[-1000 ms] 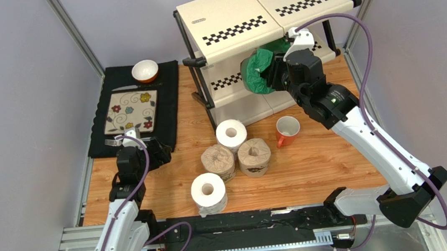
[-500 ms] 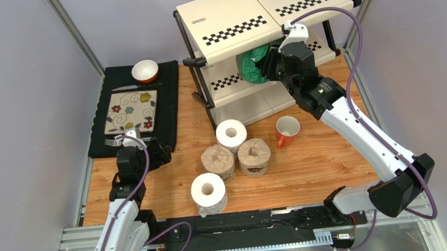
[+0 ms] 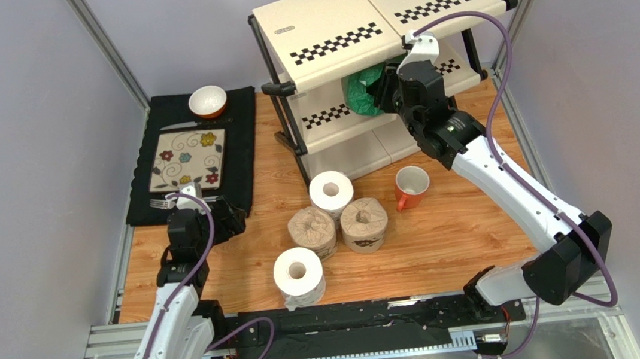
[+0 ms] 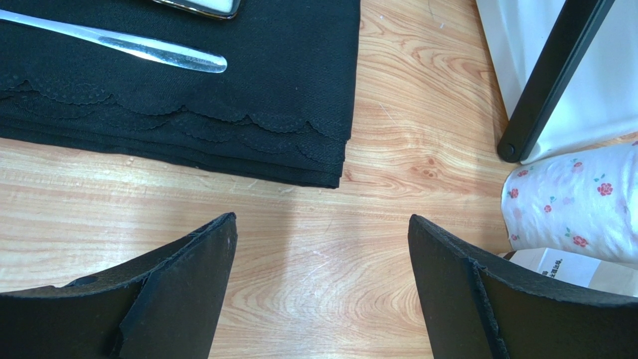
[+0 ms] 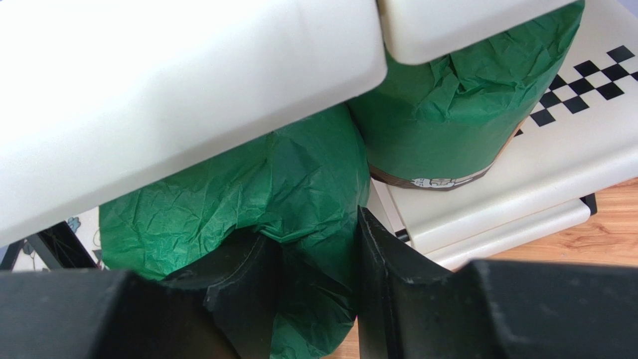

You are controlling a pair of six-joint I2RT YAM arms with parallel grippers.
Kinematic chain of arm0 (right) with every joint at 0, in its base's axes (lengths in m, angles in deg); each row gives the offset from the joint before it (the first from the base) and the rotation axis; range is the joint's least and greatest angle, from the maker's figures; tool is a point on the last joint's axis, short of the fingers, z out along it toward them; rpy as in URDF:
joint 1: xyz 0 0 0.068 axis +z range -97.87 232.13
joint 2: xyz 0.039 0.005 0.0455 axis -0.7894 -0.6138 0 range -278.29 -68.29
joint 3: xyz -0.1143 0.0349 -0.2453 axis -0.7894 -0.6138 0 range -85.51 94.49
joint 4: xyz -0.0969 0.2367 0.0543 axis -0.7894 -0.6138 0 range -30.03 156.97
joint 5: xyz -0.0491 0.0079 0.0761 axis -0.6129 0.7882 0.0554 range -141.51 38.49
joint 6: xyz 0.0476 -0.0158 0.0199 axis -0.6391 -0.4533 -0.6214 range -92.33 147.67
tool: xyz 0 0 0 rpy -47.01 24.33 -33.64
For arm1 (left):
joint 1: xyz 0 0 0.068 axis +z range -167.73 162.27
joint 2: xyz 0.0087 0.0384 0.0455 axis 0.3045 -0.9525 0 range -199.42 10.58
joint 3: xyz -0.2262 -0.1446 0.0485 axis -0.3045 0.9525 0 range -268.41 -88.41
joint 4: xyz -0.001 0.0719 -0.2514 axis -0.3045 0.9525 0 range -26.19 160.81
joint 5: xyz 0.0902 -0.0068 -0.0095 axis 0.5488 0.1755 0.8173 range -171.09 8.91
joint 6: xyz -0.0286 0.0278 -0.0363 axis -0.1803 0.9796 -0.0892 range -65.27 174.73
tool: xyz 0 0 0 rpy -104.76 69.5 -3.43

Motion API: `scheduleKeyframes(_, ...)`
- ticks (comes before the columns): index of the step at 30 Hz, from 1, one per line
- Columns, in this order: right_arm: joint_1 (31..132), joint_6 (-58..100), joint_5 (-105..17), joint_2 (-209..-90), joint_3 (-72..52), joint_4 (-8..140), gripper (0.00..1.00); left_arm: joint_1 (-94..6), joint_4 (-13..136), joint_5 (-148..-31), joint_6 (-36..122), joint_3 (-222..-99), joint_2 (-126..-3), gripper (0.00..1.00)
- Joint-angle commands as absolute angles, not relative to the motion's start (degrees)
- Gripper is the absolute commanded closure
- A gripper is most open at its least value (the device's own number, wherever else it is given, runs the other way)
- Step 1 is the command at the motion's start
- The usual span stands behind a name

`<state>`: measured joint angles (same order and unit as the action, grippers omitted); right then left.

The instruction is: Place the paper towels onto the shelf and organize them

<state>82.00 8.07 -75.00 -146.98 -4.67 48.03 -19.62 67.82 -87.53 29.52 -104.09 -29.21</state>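
Observation:
My right gripper is shut on a green paper towel roll, holding it under the top panel of the shelf, over the middle tier. In the right wrist view my gripper pinches this roll's crumpled wrap, and a second green roll stands on the checkered tier beside it. Two white rolls and two brown rolls stand on the table in front of the shelf. My left gripper is open and empty above bare wood.
An orange mug stands right of the rolls, near the shelf's foot. A black placemat with a floral plate and a bowl lies at the left. A shelf leg and a flowered white roll show right of my left gripper.
My right gripper has carried the green roll back and farther in under the shelf's top panel. The left arm has not moved.

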Motion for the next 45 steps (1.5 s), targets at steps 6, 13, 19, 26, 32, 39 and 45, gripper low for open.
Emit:
scheduleKeyframes(6, 81.14, 8.16, -76.13, -147.21, -3.95, 53.17, 0.61, -19.4, 65.74, -88.38, 29.42, -105.11, -29.24, 0.07)
scheduleKeyframes(13, 81.05, 8.24, -75.6, -148.09, -3.86, 52.38, 0.48, -19.4, 65.83, -88.56, 29.33, -105.29, -29.24, 0.07)
scheduleKeyframes(19, 81.05, 7.81, -74.89, -148.01, -3.95, 52.64, 0.41, -19.4, 65.83, -88.56, 29.25, -105.11, -29.32, 0.07)
scheduleKeyframes(26, 81.05, 7.54, -73.58, -144.5, -4.82, 52.91, 0.37, -19.4, 65.83, -88.74, 29.33, -105.2, -29.32, 0.07)
scheduleKeyframes(32, 81.05, 6.31, -71.91, -139.14, -7.2, 53.09, 0.35, -19.4, 66.01, -88.74, 29.33, -105.28, -29.32, 0.07)
scheduleKeyframes(39, 81.05, 4.56, -70.07, -129.65, -13.08, 48.96, 0.36, -19.4, 66.27, -88.74, 29.33, -105.2, -29.06, 0.07)
scheduleKeyframes(45, 82.45, 0.69, -61.55, -121.12, -23.34, 41.23, 0.34, -19.4, 66.53, -88.74, 29.25, -105.37, -29.06, 0.07)
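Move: Just inside the middle shelf, the right hand still grips a green paper towel roll. Its standing place on the left panel lies about 4 cm ahead, 5 cm left and 4 cm below. The green roll already shelved is some 6 cm ahead and 5 cm right, about 3 cm lower. From the idle left hand, the standing place is roughly 18 cm ahead, 31 cm right and 20 cm higher. Easing the held roll down less than a centimetre onto the middle shelf's left panel, the right hand opens its fingers from a part-closed grip to about two-thirds. It then comes free, rising at first and drawing back about 9 cm from the shelf with a slight drift right, finishing some 3 cm higher. The fingers tip up slightly and the hand rolls about 10 degrees, left side rising. ##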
